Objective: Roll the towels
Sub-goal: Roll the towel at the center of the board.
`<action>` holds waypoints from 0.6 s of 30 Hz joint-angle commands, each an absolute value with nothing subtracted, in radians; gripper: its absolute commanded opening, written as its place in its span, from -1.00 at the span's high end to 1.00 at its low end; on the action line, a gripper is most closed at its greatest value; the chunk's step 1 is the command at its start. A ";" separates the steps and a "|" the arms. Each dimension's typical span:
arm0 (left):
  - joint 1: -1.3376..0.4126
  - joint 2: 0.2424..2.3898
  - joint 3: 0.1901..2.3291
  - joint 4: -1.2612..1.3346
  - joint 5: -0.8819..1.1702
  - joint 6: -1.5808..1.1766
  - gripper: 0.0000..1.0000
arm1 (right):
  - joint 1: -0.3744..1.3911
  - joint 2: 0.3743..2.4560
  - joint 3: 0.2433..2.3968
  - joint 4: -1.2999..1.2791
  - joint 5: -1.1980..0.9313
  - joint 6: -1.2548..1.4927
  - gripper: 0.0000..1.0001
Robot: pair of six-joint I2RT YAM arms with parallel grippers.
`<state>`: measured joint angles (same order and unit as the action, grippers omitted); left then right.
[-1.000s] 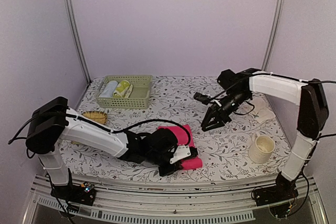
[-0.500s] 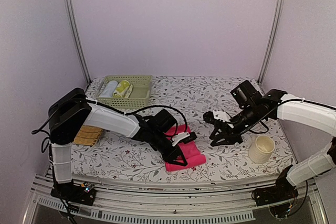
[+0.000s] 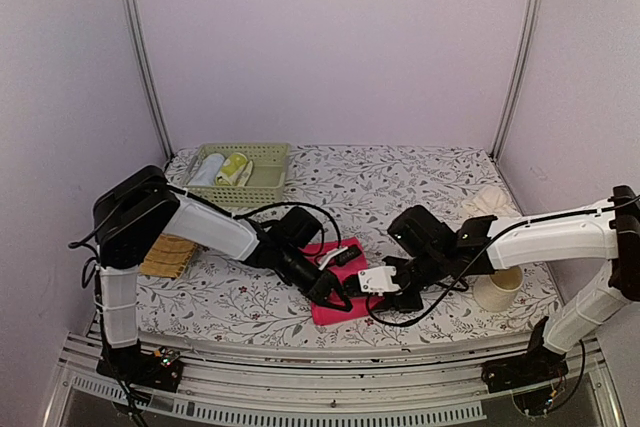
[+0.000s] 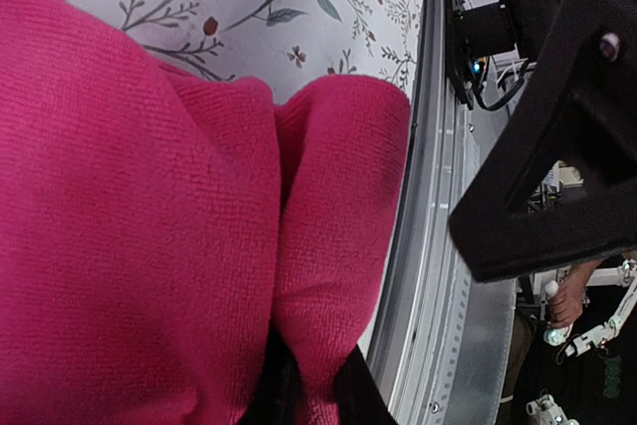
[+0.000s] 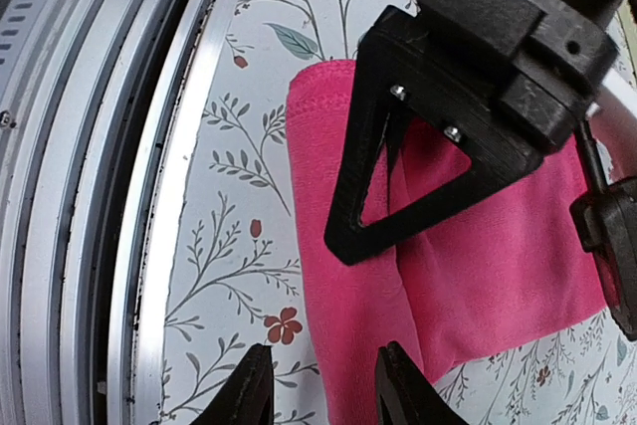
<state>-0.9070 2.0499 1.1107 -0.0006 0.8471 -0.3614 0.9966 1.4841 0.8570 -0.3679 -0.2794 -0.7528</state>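
Observation:
The pink towel lies folded near the front edge of the table, and it shows close up in both wrist views. My left gripper is shut on a fold of it, the cloth pinched between the black fingers. My right gripper has come in from the right and hovers open over the towel's near edge, one fingertip over the cloth and one over the tablecloth. The cream-white towel lies crumpled at the back right.
A cream mug stands just in front of the right forearm. A green basket with rolled items sits at the back left. A straw mat lies at the left edge. The metal front rail runs close beside the pink towel.
The right arm swung down from the back right to the pink towel beside the left gripper. The left gripper kept its hold and the towel shifted slightly.

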 commanded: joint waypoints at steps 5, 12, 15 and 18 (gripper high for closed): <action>-0.876 2.090 1.104 0.018 0.906 -0.418 0.94 | 1.047 1.641 0.851 -0.183 -0.198 -0.761 0.22; -0.862 2.119 1.117 0.021 0.928 -0.417 0.96 | 1.054 1.722 0.840 -0.128 -0.105 -0.762 0.22; -0.847 2.139 1.133 0.015 0.953 -0.424 0.98 | 1.055 1.755 0.838 -0.130 -0.092 -0.774 0.22; -0.833 2.138 1.143 0.017 0.961 -0.427 0.86 | 1.055 1.796 0.847 -0.152 -0.095 -0.779 0.28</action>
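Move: The left fingers already hold the near-side roll of the pink towel, whose middle is about 1 cm below them. From the right hand, the roll's middle lies roughly 2 cm ahead, 4 cm to the left and 6 cm below. The still-flat part of the towel is centred about 10 cm ahead of the right hand, 5 cm to its left and 8 cm below; the cream mug stands some 23 cm to its right and 2 cm ahead. The right hand brings its part-open fingers down astride the towel roll, close beside the left fingertips, seeming to touch it by the end; it sinks about 5 cm while slipping left, then drifts forward in the later part. The left fingers keep their pinch and edge the roll forward about 1 cm, tipping down slightly. ##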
